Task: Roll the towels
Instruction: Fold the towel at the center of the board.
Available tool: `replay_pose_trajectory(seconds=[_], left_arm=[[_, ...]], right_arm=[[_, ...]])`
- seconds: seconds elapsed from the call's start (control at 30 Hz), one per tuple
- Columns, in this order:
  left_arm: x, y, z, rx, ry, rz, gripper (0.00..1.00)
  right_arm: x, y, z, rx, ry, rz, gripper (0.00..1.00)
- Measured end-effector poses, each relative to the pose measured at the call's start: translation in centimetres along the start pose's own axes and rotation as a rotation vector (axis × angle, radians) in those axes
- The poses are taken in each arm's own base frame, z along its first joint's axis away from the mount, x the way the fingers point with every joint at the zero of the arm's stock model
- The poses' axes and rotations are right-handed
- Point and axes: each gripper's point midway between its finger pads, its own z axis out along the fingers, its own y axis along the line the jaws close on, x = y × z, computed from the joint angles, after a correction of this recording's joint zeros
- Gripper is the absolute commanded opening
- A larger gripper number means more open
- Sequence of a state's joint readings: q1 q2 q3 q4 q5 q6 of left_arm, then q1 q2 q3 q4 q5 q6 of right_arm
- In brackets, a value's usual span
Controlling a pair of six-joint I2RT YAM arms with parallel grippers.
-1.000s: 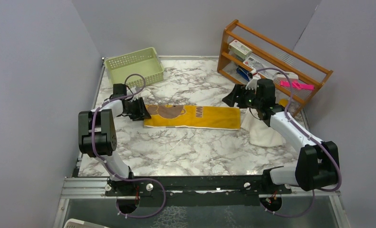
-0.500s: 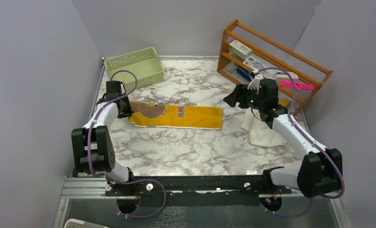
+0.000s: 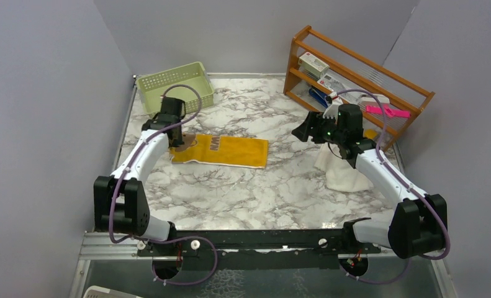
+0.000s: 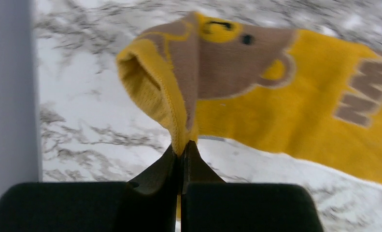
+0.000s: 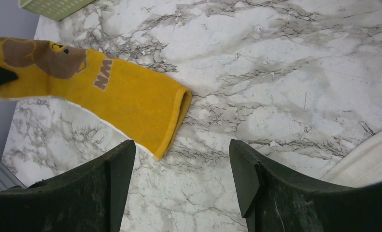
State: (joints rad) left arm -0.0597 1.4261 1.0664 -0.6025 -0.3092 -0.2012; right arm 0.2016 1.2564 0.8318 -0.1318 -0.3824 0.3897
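Observation:
The mustard-yellow towel (image 3: 227,151) lies stretched out left of the table's middle, bear picture at its left end. My left gripper (image 3: 177,138) is shut on that end. In the left wrist view the fingertips (image 4: 183,145) pinch the towel's hem, and the cloth (image 4: 285,111) rises from them in a raised fold. The cream-white towel (image 3: 342,174) lies bunched at the right, under my right arm. My right gripper (image 3: 301,131) hangs open above the table, right of the yellow towel's free end (image 5: 126,96). Nothing is between its fingers (image 5: 181,147). The cream towel's edge (image 5: 367,162) shows at lower right.
A light green basket (image 3: 175,84) stands at the back left, just behind my left gripper. A wooden rack (image 3: 354,77) holding small boxes and items stands at the back right. Grey walls close in the left, back and right sides.
My left gripper has shut on the yellow towel's left end, dragged the towel leftward and lifted that end. The right arm has stayed where it was, still open.

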Motion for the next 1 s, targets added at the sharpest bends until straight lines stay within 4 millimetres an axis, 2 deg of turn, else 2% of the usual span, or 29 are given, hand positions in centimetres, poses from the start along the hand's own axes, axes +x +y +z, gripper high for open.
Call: replay_pose_trajectory(seconds=[0.23,0.47,0.57,0.63,0.7,0.77,0.87,1.0], left_arm=[[0.0,-11.4,-3.0,0.158,-0.002,0.202,0.00],[-0.7,-22.4,-5.3,0.287,-0.022,0.318,0.00],[0.3,-26.9,-5.4,0.332,-0.007,0.373,0.00],[1.5,-29.2,-5.1,0.351,0.013,0.409,0.00],[3.1,-30.9,-4.7,0.367,0.046,0.445,0.00],[4.4,-31.6,-4.4,0.374,0.078,0.467,0.00],[5.5,-31.7,-3.9,0.376,0.117,0.476,0.00],[5.8,-31.8,-4.0,0.386,0.134,0.472,0.00]], right_arm=[[0.1,-0.1,0.0,0.003,0.005,0.002,0.71],[0.1,-0.1,0.0,0.007,0.005,0.002,0.71],[0.2,-0.2,0.0,0.011,0.006,0.001,0.71],[0.2,-0.2,0.0,0.012,0.006,0.002,0.71],[0.2,-0.3,0.0,0.014,0.005,0.002,0.71],[0.2,-0.3,0.0,0.015,0.005,0.001,0.72],[0.2,-0.3,0.0,0.015,0.005,0.001,0.71],[0.2,-0.3,0.0,0.015,0.006,0.002,0.71]])
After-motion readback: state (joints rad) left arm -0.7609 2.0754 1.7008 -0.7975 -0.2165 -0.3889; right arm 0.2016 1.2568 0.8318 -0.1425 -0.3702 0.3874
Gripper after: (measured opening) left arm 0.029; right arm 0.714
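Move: The left gripper already holds the brown-and-yellow towel's left end clear of the board. The towel's right end, where it is to go, lies about 34 cm to its right, level with it fore and aft, some 10 cm lower. The brown lettering is halfway, about 17 cm right; the green basket is about 20 cm ahead and 3 cm right, the white towel some 63 cm right and 8 cm back. From the right gripper, the towel's right end is about 16 cm left, 5 cm back and 14 cm below. Sweep the left gripper quickly to the right, about 32 cm, keeping its pinch on the towel end and carrying it over the lettering towards the towel's right end. Hold roughly level at first, then sink about 6 cm as the sweep runs out. Turn the wrist some 30 degrees clockwise on the way and tip the fingers a little farther down. ##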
